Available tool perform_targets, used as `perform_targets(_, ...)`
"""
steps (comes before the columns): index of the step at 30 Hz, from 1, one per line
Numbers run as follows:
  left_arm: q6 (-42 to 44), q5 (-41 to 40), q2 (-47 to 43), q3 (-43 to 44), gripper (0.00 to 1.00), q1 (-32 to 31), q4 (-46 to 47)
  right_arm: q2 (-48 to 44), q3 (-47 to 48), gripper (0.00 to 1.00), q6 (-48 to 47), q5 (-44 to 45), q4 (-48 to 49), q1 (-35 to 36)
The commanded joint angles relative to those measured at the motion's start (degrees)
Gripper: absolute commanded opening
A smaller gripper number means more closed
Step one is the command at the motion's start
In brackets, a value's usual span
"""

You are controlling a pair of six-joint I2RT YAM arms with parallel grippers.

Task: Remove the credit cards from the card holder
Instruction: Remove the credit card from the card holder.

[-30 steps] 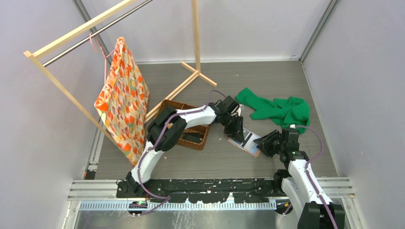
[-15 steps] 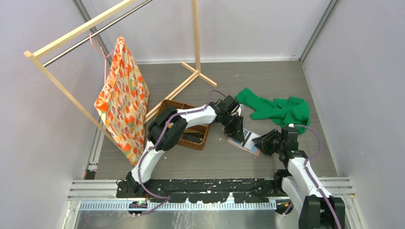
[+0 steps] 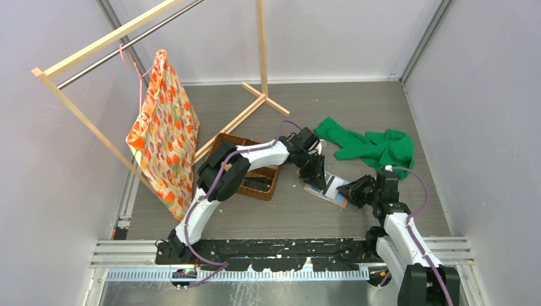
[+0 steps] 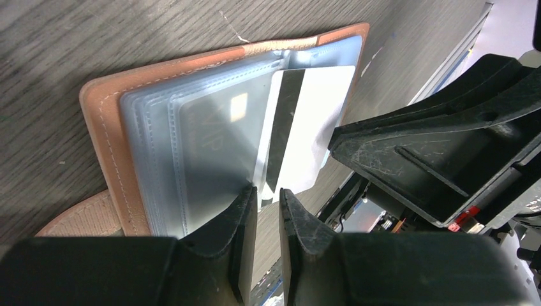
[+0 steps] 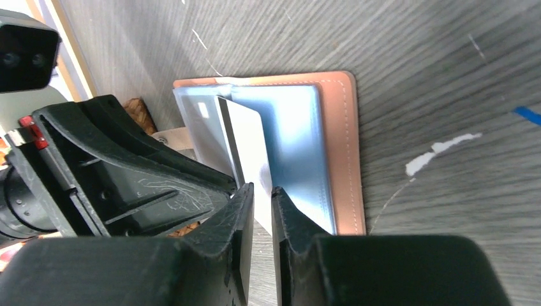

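The salmon card holder [image 3: 321, 190] lies open on the table, its leather edge [image 4: 102, 127] framing clear plastic sleeves. A white credit card [image 4: 319, 115] with a black stripe sticks partway out of a sleeve. My left gripper [image 3: 317, 177] comes down on the holder from the far side, and its fingertips [image 4: 247, 197] pinch the edge of a sleeve with a narrow gap. My right gripper [image 3: 348, 189] reaches in from the near right. In the right wrist view the card [image 5: 252, 146] runs down between my right gripper [image 5: 261, 191], which is shut on it over the holder [image 5: 348, 159].
A brown woven basket [image 3: 271, 191] sits under my left arm. A green cloth [image 3: 373, 146] lies behind my right gripper. A wooden rack [image 3: 261, 51] with a patterned orange bag [image 3: 166, 134] stands at the back left. Walls close both sides.
My right gripper has stayed over the card holder and its jaws have narrowed around the white card. The left arm has held still.
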Motion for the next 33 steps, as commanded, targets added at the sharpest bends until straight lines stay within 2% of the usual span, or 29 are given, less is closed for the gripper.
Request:
perform_targets(1,1.5,-2.77,2.06,0.69,0.22,-0.35,-2.17,1.1,-0.04,0.21,0.61,-4.32,6.43,-0.23)
perform_targets(7,1.5,-2.53,2.34,0.88,0.21,-0.35,-2.07,4.19,0.41,0.21,0.11,-5.88,9.14,-0.23)
perform_targets(17,1.5,-1.74,3.5,1.33,0.22,-0.44,-2.05,2.96,0.37,0.19,0.7,-8.19,12.04,-0.23)
perform_targets(20,1.5,-1.72,3.45,1.28,0.21,-0.44,-2.02,2.88,0.69,0.23,-0.05,-5.59,8.36,-0.23)
perform_targets(25,1.74,-1.84,3.42,1.49,0.21,-0.44,-2.62,5.7,0.75,0.39,-1.06,-1.35,5.42,-0.23)
perform_targets(33,3.3,-3.69,3.89,2.95,0.21,0.19,-5.53,9.14,1.32,0.43,-2.64,0.72,4.35,-0.23)
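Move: The card with the black stripe is right at the right hand's fingers, its right-hand edge between them; its middle lies about 2 cm to the left, 1 cm ahead and 1 cm lower. From the left fingertips, which are on the card holder by the stripe's near end, the card's middle is some 4 cm right and 2 cm ahead. The green cloth lies about 13 cm right and 15 cm ahead of the right hand; the basket stands roughly 25 cm left and 6 cm ahead of the left. With the card's right-hand edge still between its nearly shut fingers, the right hand pulls forward and up, nearly 2 cm each way, while the left hand stays in place, its closed fingertips keeping on the holder by the stripe. The right fingers then open wide and the hand sinks about 2 cm, easing back 1 cm towards the card, to end with its fingers parted on either side of that edge. ##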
